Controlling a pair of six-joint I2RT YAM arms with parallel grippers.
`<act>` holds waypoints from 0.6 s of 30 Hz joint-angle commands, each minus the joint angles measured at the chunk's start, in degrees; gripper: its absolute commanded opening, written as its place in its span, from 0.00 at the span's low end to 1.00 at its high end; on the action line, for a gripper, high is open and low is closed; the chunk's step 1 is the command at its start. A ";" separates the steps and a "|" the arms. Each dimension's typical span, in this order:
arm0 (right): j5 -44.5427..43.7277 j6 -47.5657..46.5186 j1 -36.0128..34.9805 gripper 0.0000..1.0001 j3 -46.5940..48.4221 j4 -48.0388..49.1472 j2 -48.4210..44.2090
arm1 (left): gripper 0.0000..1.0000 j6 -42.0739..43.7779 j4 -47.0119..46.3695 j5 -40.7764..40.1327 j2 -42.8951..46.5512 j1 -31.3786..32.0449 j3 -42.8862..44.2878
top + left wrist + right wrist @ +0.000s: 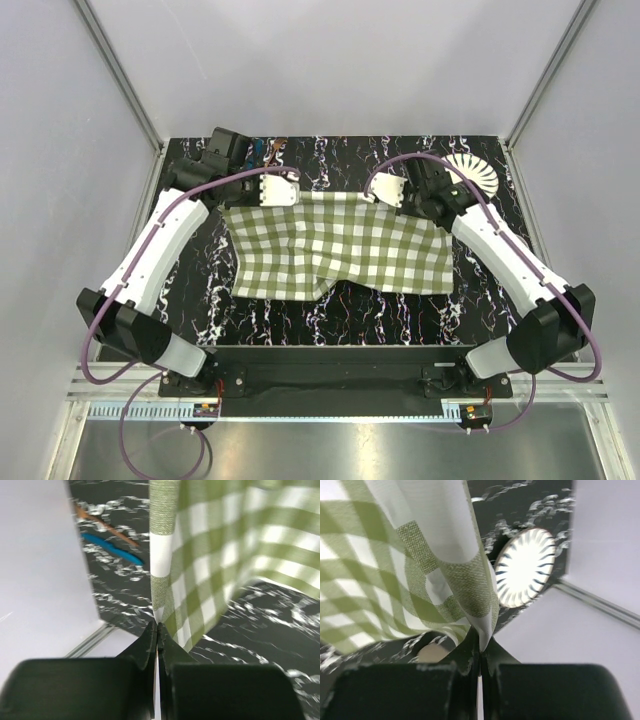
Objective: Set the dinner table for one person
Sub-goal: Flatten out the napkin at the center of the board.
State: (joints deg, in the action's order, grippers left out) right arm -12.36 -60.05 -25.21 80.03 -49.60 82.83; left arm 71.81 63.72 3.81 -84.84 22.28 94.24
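Note:
A green-and-white checked cloth [335,250] lies spread over the middle of the black marbled dinner table [205,285]. Its two far corners are lifted off the table. My left gripper [280,190] is shut on the far left corner, and in the left wrist view the cloth [225,545] rises from the pinched jaws [158,626]. At the far right corner my right gripper [388,188] is shut too, with the cloth [395,580] folding up out of its closed tips [481,647].
A white plate with dark radial stripes [472,172] sits at the table's far right corner, close to the right gripper [526,566]. A blue utensil [112,549] and a brown one [107,526] lie at the far left. White walls close in three sides.

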 commanded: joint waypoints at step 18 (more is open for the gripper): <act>-14.44 -13.86 0.51 0.00 -15.60 61.95 9.45 | 0.00 0.25 -56.06 -23.59 -1.64 -0.14 -24.43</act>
State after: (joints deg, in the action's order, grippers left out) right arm -21.85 -69.65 -25.23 66.26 -4.95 90.67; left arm 70.24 23.00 -11.44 -86.04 22.31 73.28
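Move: The two hands hold the far corners of the napkin above the board, its near hem hanging towards the robot. The board's centre is about 14 cm ahead, 24 cm right and 23 cm below the left hand, and 13 cm ahead, 25 cm left and 19 cm below the right. The knife is some 38 cm ahead and 4 cm left of the left hand, the fork 39 cm ahead and 5 cm right. From the right hand, the plate lies 32 cm ahead and 19 cm right, the cup level and 23 cm right. Both hands keep their pinch on the napkin's far corners and carry that edge forward together over the board, the left about 9 cm and the right 10 cm, drawing the rest of the cloth out behind them. The left also sinks some 3 cm after a tiny rise and turns slightly counter-clockwise, while the right stays nearly level until a slight dip late on; both tip their fingers up towards forward by a little over 20 degrees. ##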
